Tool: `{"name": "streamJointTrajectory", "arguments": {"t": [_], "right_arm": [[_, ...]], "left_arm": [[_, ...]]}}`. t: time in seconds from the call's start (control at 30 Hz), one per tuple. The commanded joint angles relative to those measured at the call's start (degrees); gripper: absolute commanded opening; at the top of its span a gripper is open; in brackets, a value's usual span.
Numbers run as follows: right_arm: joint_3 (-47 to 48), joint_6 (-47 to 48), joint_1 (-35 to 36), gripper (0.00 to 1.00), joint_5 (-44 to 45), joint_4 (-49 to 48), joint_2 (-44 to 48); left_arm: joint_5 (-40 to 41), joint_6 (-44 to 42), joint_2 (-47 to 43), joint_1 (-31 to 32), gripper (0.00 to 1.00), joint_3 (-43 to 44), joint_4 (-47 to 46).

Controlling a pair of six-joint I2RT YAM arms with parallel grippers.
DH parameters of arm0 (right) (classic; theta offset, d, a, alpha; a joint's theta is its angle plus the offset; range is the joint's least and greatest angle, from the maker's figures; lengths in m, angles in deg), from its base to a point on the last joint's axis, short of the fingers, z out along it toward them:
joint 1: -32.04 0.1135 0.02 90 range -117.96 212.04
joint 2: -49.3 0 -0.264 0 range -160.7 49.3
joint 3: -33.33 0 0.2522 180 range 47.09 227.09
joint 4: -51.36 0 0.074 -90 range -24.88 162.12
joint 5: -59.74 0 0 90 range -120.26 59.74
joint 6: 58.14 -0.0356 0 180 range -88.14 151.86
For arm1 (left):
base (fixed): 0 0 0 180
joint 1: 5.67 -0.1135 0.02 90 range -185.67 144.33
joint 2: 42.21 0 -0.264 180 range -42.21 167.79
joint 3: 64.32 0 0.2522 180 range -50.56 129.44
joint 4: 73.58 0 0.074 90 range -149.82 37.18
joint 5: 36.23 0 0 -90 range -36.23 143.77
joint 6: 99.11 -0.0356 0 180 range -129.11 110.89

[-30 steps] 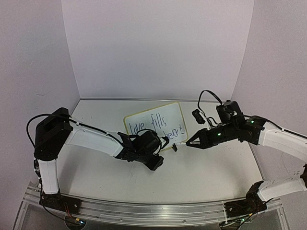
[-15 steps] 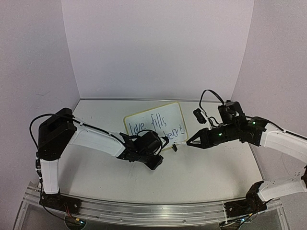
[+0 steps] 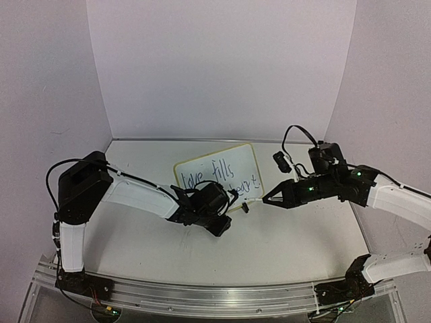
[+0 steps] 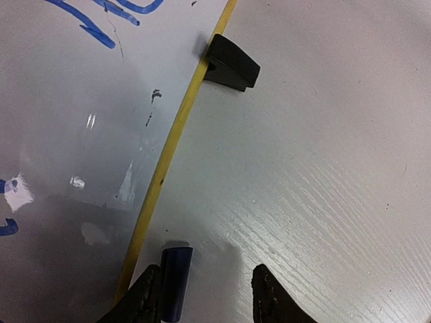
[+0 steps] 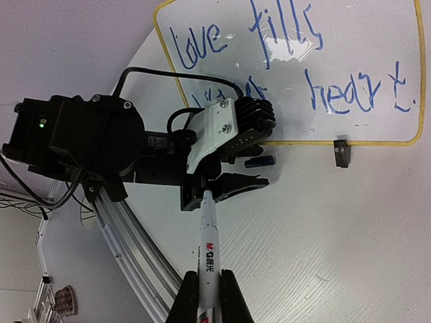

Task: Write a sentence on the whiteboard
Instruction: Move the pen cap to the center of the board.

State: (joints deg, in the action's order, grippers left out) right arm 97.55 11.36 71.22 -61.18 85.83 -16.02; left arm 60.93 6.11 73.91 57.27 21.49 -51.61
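The whiteboard (image 3: pixel 237 157) stands tilted at mid-table, with a yellow rim and a black clip foot (image 4: pixel 231 63). On it is the sentence (image 5: pixel 350 94), blue handwriting reading "love fills your heart". My left gripper (image 3: pixel 232 194) is low at the board's bottom edge. In the left wrist view the left gripper (image 4: pixel 207 272) is open. A dark blue marker cap (image 4: pixel 175 282) lies on the table against its left finger. My right gripper (image 5: pixel 207 296) is shut on a white marker (image 5: pixel 209 242). The marker's tip points toward the left gripper and is off the board.
White walls enclose the table at the back and on both sides. An aluminium rail (image 3: pixel 202 296) runs along the near edge by the arm bases. The black clip foot (image 5: pixel 341 153) sits at the board's bottom edge. Bare table (image 3: pixel 283 242) lies in front of the board.
My left jaws narrowed a little and that arm's elbow shifted slightly right. The right arm drew back slightly to the right with the marker.
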Motion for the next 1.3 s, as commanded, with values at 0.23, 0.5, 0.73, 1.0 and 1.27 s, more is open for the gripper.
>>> {"name": "streamJointTrajectory", "arguments": {"t": [0.23, 0.5, 0.73, 1.0, 1.27], "right_arm": [[-1.3, -0.6, -0.2, 0.00, 0.0, -1.7, 1.8], [-1.7, -1.0, -0.2, 0.00, 0.4, -2.0, 2.0], [-2.0, -1.1, -0.2, 0.00, 0.7, -2.2, 2.0], [-2.7, -1.5, -0.1, 0.00, 1.3, -2.6, 2.9], [-3.3, -1.6, -0.2, 0.00, 1.5, -2.9, 3.0]], "left_arm": [[-2.6, 3.5, 2.2, -0.7, 0.43, 0.1, 1.1], [-3.8, 4.3, 0.5, 0.2, 0.31, -1.7, 0.4], [-3.3, 7.0, -0.6, 1.5, 0.23, -2.8, 1.9], [0.6, 9.0, -3.6, 4.0, 0.07, -5.6, 1.8], [1.0, 17.0, -15.2, 6.0, 0.05, -17.1, 0.3]]}}
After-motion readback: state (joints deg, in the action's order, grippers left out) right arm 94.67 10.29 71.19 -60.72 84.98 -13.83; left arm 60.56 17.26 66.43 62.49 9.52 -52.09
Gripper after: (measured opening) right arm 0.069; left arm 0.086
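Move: The pen cap lies between the left hand's open fingers, about 1 cm forward, about 1 cm right and some 2 cm below the hand point. At that same height, the right clip is roughly 7 cm ahead and 8 cm right of the hand, the left clip 3 cm ahead and 6 cm left, and the whiteboard's middle about 19 cm ahead and 1 cm left. From the right hand, the cap lies about 4 cm ahead, 11 cm left and 21 cm down. Left fingers sink about 1.5 cm, close on the cap and draw it some 6 cm back and leftward. ##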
